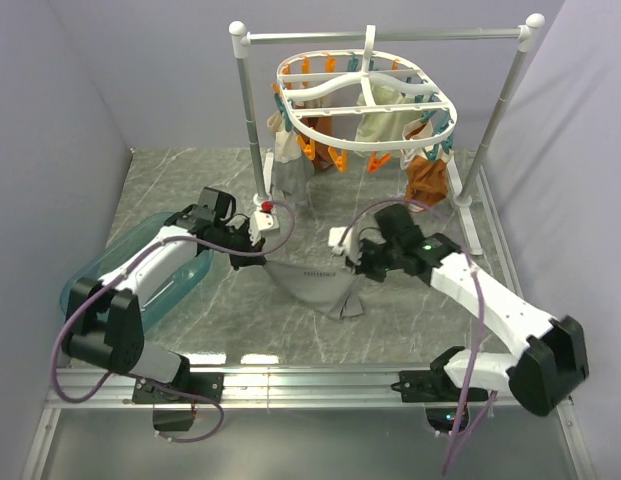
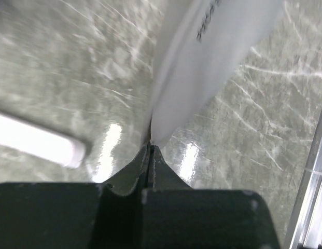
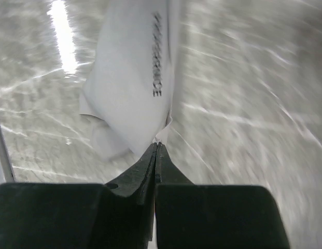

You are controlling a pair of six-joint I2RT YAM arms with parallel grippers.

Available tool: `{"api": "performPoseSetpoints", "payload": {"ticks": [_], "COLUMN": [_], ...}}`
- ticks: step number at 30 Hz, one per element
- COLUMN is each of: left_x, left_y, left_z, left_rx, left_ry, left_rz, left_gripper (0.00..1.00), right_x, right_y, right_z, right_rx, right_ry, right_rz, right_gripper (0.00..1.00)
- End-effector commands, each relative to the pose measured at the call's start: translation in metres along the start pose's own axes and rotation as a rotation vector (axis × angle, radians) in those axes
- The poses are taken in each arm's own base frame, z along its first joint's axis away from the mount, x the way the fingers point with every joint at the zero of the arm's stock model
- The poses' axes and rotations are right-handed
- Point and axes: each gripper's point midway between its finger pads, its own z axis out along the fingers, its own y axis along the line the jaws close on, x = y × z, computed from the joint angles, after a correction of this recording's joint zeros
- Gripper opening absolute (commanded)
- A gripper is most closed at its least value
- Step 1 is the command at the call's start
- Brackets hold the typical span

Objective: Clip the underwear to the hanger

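The grey underwear [image 1: 315, 282] hangs stretched by its waistband between my two grippers, just above the marble table in the middle. My left gripper [image 1: 246, 250] is shut on the underwear's left corner, and in the left wrist view the fabric [image 2: 202, 67] runs out from the closed fingertips [image 2: 150, 148]. My right gripper [image 1: 346, 262] is shut on the underwear's right corner, and the right wrist view shows the cloth [image 3: 132, 88], with printed lettering, pinched at its tips [image 3: 158, 145]. The white oval hanger [image 1: 365, 100], with orange and teal pegs, hangs behind and above both grippers.
A white rail stand [image 1: 385, 38] carries the hanger. A cream cloth [image 1: 380, 122], a brown-orange garment [image 1: 426, 180] and a pale cloth [image 1: 288, 160] are pegged to it. A teal bin [image 1: 140, 275] lies at the left. A small red knob [image 1: 265, 205] sits near the stand's foot.
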Motion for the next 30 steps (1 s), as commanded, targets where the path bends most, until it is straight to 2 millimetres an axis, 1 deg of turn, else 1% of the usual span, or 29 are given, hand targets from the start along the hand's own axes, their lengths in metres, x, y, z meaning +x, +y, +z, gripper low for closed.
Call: {"api": "performPoseSetpoints", "payload": {"ticks": [1,2,3,4,5,6,7,8,10,11,12,13,16,17,19,20,21,22,23,24,25,26,28,30], "left_x": [-0.029,-0.033,-0.038,-0.044,-0.048,-0.056,-0.063,-0.068,-0.08,-0.087,-0.091,-0.094,-0.098,-0.097,-0.097,-0.1,-0.1,-0.102,-0.107,-0.11,-0.115,-0.118,-0.126,-0.121], "left_y": [-0.001,0.0,0.001,0.003,0.001,-0.001,0.002,0.001,-0.002,-0.005,-0.008,-0.012,-0.027,-0.038,-0.052,-0.066,-0.073,-0.081,-0.096,-0.102,-0.109,-0.118,-0.122,-0.121], "left_z": [-0.024,-0.029,-0.037,-0.041,-0.045,-0.053,-0.058,-0.062,-0.073,-0.079,-0.082,-0.085,-0.091,-0.092,-0.091,-0.09,-0.087,-0.086,-0.081,-0.078,-0.076,-0.069,-0.064,-0.051], "left_rx": [-0.049,-0.065,-0.094,-0.114,-0.124,-0.145,-0.173,-0.189,-0.22,-0.228,-0.223,-0.213,-0.186,-0.161,-0.129,-0.099,-0.086,-0.069,-0.027,-0.014,0.004,0.042,0.076,0.117], "left_ry": [-0.105,-0.122,-0.145,-0.166,-0.181,-0.206,-0.228,-0.247,-0.29,-0.315,-0.326,-0.334,-0.338,-0.334,-0.328,-0.328,-0.318,-0.322,-0.325,-0.323,-0.329,-0.322,-0.337,-0.306], "left_rz": [0.021,-0.002,-0.005,0.0,-0.015,-0.004,0.003,-0.015,-0.017,-0.006,-0.003,-0.006,-0.01,-0.006,0.022,0.044,0.047,0.044,0.069,0.076,0.073,0.077,0.047,0.006], "left_gripper": [0.0,0.0,0.0,0.0,0.0,0.0,0.0,0.0,0.0,0.0,0.0,0.0,0.0,0.0,0.0,0.0,0.0,0.0,0.0,0.0,0.0,0.0,0.0,0.0], "right_x": [-0.013,-0.018,-0.018,-0.016,-0.023,-0.024,-0.024,-0.029,-0.031,-0.034,-0.036,-0.041,-0.049,-0.05,-0.051,-0.05,-0.05,-0.053,-0.049,-0.048,-0.048,-0.042,-0.039,-0.024], "right_y": [-0.015,-0.017,-0.017,-0.019,-0.021,-0.022,-0.024,-0.027,-0.027,-0.028,-0.028,-0.025,-0.019,-0.014,-0.008,-0.001,0.0,0.005,0.01,0.011,0.01,0.015,0.017,0.018], "right_z": [-0.041,-0.053,-0.059,-0.065,-0.077,-0.082,-0.086,-0.095,-0.101,-0.108,-0.111,-0.12,-0.132,-0.14,-0.148,-0.157,-0.165,-0.176,-0.181,-0.187,-0.2,-0.2,-0.204,-0.19], "right_rx": [0.1,0.137,0.157,0.181,0.222,0.247,0.27,0.307,0.337,0.361,0.37,0.388,0.406,0.418,0.436,0.452,0.481,0.503,0.514,0.533,0.581,0.581,0.585,0.561], "right_ry": [-0.102,-0.134,-0.147,-0.158,-0.194,-0.209,-0.22,-0.251,-0.275,-0.294,-0.306,-0.334,-0.377,-0.391,-0.411,-0.425,-0.434,-0.462,-0.454,-0.453,-0.456,-0.429,-0.401,-0.335], "right_rz": [0.099,0.106,0.114,0.129,0.128,0.135,0.146,0.151,0.178,0.179,0.187,0.196,0.233,0.248,0.304,0.318,0.335,0.352,0.369,0.38,0.39,0.408,0.409,0.447], "right_gripper": [0.0,0.0,0.0,0.0,0.0,0.0,0.0,0.0,0.0,0.0,0.0,0.0,0.0,0.0,0.0,0.0,0.0,0.0,0.0,0.0,0.0,0.0,0.0,0.0]}}
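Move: Both hands already grip the grey underwear by its upper corners. Its middle hangs about 13 cm right of, 4 cm behind and 6 cm below the left hand, and 8 cm left of, level with and 8 cm below the right. The hanger's front orange clips are some 13 cm ahead of both hands, about 18 cm right of and 27 cm above the left, and 3 cm left of and 25 cm above the right. The blue basin is roughly 34 cm left of the left hand, 1 cm farther out and 8 cm lower. Up first, then back and to the right, both hands carry the underwear off the table with fingers shut on its corners. The left climbs about 13 cm, then draws back 10 cm and right 6; the right rises some 17 cm, going right 9 cm and back 6, its fingers lifting towards level and swinging clockwise, about 30 degrees each way. ##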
